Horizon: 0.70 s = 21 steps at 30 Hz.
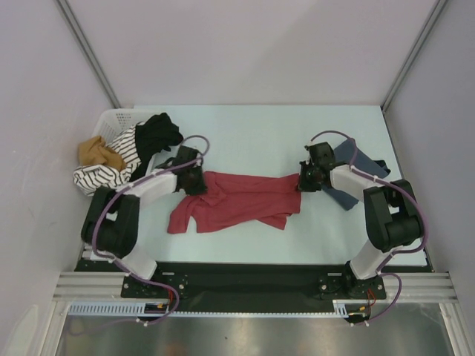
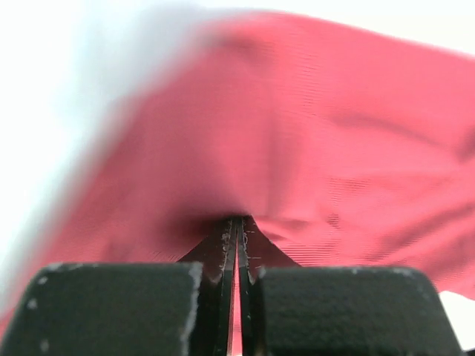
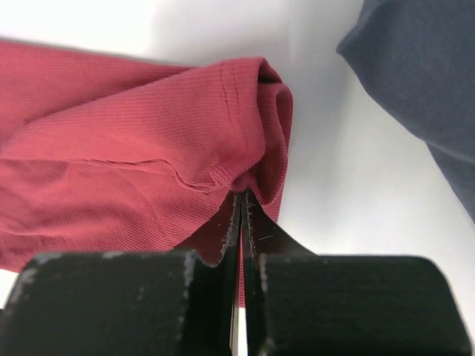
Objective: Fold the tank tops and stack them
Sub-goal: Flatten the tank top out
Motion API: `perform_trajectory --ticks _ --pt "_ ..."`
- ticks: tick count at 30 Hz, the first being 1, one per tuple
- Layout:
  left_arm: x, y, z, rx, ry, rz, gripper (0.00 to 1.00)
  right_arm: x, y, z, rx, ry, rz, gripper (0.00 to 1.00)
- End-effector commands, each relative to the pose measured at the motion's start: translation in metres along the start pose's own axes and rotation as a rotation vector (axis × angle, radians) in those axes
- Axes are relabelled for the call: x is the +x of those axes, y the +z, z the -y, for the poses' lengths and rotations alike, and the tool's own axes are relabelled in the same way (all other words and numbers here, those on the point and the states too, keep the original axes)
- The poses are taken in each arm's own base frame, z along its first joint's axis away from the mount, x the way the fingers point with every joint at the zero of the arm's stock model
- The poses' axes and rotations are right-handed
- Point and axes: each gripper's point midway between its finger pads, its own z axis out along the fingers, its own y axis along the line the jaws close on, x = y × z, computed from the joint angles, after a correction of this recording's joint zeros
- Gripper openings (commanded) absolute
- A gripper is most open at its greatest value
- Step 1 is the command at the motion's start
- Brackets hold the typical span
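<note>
The brick red tank top (image 1: 237,202) lies crumpled across the middle of the table. My left gripper (image 1: 195,180) is shut on its upper left part; in the left wrist view the red cloth (image 2: 297,148) bunches at the tips of the gripper (image 2: 237,221). At the red top's upper right hem my right gripper (image 1: 306,178) is shut on a fold; the hem (image 3: 252,126) is pinched at the tips (image 3: 243,194). The slate blue-grey tank top (image 1: 355,174) lies at the right under the right arm and shows again (image 3: 423,81) in the right wrist view.
A white basket (image 1: 119,122) at the back left holds a pile of clothes: a striped piece (image 1: 111,167), a tan piece (image 1: 100,152) and a black piece (image 1: 159,133). Walls close in the table on three sides.
</note>
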Motion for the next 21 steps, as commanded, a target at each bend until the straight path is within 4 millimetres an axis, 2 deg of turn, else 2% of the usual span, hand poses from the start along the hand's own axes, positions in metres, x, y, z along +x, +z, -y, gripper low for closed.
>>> perform_trajectory --ticks 1,2,5,7,9,10,12,13,14,15,16,17,19,21 --pt "-0.049 -0.037 -0.024 0.116 -0.208 0.199 0.00 -0.020 -0.012 -0.007 -0.029 -0.004 0.095 0.00" --pt "-0.063 -0.055 -0.027 0.130 -0.226 0.263 0.00 -0.018 -0.011 -0.006 -0.026 -0.001 0.091 0.00" --pt "-0.089 -0.084 -0.051 0.129 -0.309 0.373 0.00 -0.016 -0.008 -0.007 -0.039 0.008 0.091 0.00" --pt "-0.105 -0.099 -0.045 0.175 -0.273 0.417 0.05 -0.016 -0.007 -0.008 -0.050 0.011 0.093 0.00" --pt "-0.105 -0.099 -0.049 0.132 -0.279 0.386 0.09 -0.015 -0.006 -0.008 -0.049 0.011 0.095 0.00" --pt "-0.109 -0.102 -0.045 0.140 -0.259 0.389 0.25 -0.015 -0.007 -0.008 -0.051 0.012 0.099 0.00" --pt "-0.101 -0.099 -0.036 0.141 -0.215 0.359 0.49 -0.015 -0.007 -0.006 -0.046 0.013 0.101 0.00" --pt "-0.096 -0.099 -0.021 0.112 -0.140 0.362 0.60 -0.015 -0.008 -0.007 -0.048 0.012 0.105 0.00" --pt "-0.091 -0.096 -0.014 0.082 -0.107 0.350 0.69 -0.016 -0.008 -0.007 -0.047 0.014 0.107 0.00" --pt "-0.080 -0.094 -0.011 0.044 -0.082 0.316 0.71 -0.016 -0.008 -0.007 -0.046 0.014 0.109 0.00" --pt "-0.077 -0.093 -0.004 0.034 -0.059 0.312 0.73 -0.016 -0.008 -0.006 -0.045 0.015 0.108 0.00" --pt "-0.064 -0.087 0.008 0.044 -0.023 0.274 0.75 -0.016 -0.008 -0.006 -0.047 0.016 0.106 0.00" --pt "-0.051 -0.082 0.020 0.054 -0.003 0.243 0.77 -0.015 -0.008 -0.006 -0.048 0.017 0.104 0.00" --pt "-0.045 -0.077 0.024 0.030 0.019 0.234 0.78 -0.015 -0.009 -0.004 -0.044 0.017 0.106 0.00"
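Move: The left hand is low, its fingers already shut at the red tank top's folded left end, whose middle lies about 1 cm ahead of and 1 cm right of it, at table level. From this hand the black cloth on the basket is some 17 cm ahead and 13 cm to the left, a bit higher. The right hand is shut on the folded right end, centred about 2 cm ahead and 2 cm left; the folded navy tank top lies roughly 14 cm to that hand's right and 4 cm ahead. Swiftly leftward with shut fingers the left hand sweeps some 9 cm from the folded left end, rising about 11 cm and reaching a little forward as its fingertips swing outward. It then opens wide up there and comes back right and rearward, ending empty about 9 cm above the cloth near where it began. The right hand stays put, keeping its shut fingers down on the right end. ##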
